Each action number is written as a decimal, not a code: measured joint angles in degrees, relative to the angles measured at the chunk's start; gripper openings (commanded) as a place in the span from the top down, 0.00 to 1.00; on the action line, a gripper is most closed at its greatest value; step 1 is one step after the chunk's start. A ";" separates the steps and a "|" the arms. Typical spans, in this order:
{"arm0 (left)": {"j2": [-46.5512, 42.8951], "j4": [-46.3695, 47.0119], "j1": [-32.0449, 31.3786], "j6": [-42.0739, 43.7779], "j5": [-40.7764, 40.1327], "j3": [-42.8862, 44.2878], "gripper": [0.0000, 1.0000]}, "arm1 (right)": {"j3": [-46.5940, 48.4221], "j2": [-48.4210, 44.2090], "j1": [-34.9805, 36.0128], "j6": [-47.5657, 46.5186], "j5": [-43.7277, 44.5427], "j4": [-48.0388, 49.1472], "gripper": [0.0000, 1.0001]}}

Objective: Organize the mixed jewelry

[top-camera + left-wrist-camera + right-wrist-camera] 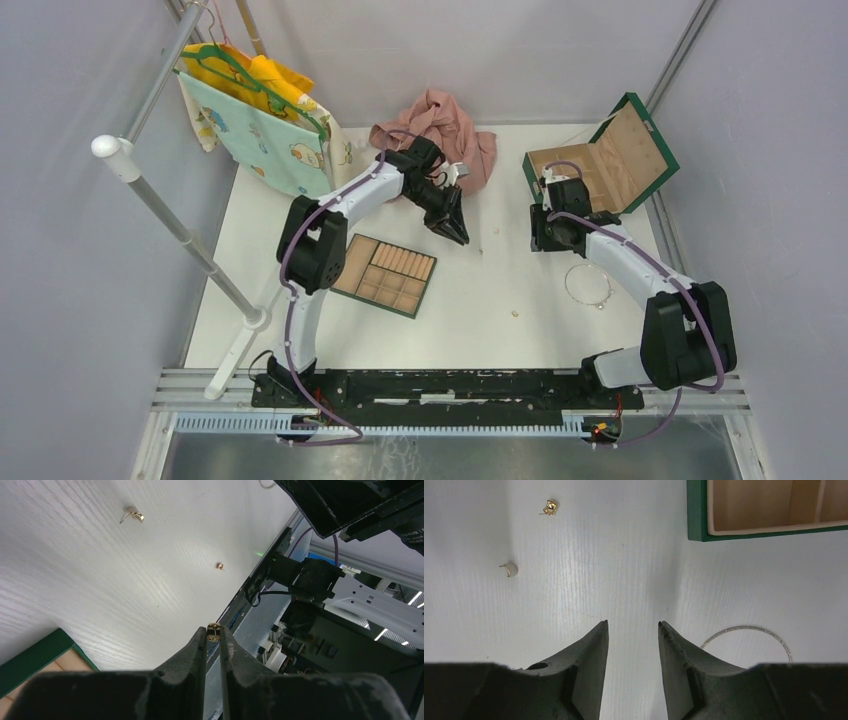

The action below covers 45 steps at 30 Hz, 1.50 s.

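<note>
My left gripper (214, 632) is shut on a tiny gold piece (214, 631), pinched at the fingertips and held above the white table. In the top view this gripper (460, 235) hangs right of the tan tray (385, 275). Two more gold pieces (135, 515) (220, 566) lie on the table beyond it. My right gripper (633, 625) is open and empty, low over the table (552, 238). A gold piece (550, 507) and a pale piece (511, 569) lie ahead of it to the left. The thin silvery wire loop (749, 630) lies to its right (588, 285).
The open green box (600, 155) stands at the back right; its corner shows in the right wrist view (696, 510). A pink cloth (440, 130) lies at the back centre. Patterned clothes hang from a rail at the back left.
</note>
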 measured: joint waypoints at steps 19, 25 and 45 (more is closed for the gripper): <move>-20.50 -5.44 5.05 -1.55 -39.21 -18.53 0.77 | 0.02 -1.46 0.00 -1.38 2.23 -0.31 0.52; -25.09 -5.84 4.98 -1.81 -47.41 -24.35 0.76 | 0.55 -0.35 0.00 -1.40 1.73 -0.28 0.53; -21.66 1.38 -3.34 -9.29 -53.22 -21.49 0.57 | 1.36 1.03 0.00 -0.90 0.15 0.00 0.53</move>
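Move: My left hand already holds the small gold earring. The tray's row of ring rolls is about 12 cm to its left, 5 cm nearer and 9 cm below. The tray's square compartments are some 16 cm left and 11 cm nearer, and its long open compartment about 23 cm left and 5 cm nearer. A loose earring lies 4 cm right, 2 cm back. From my right hand, the ring rolls are roughly 31 cm left and 5 cm nearer. I sweep my left hand some 19 cm to the left, across the tray, after a short nudge forward and with a dip of about 4 cm, swinging the slanted fingers around by about 45 degrees until they point nearly straight down. There I open them to let go of the earring, while I turn back right about 7 cm above the ring rolls, drawing slightly forward. ##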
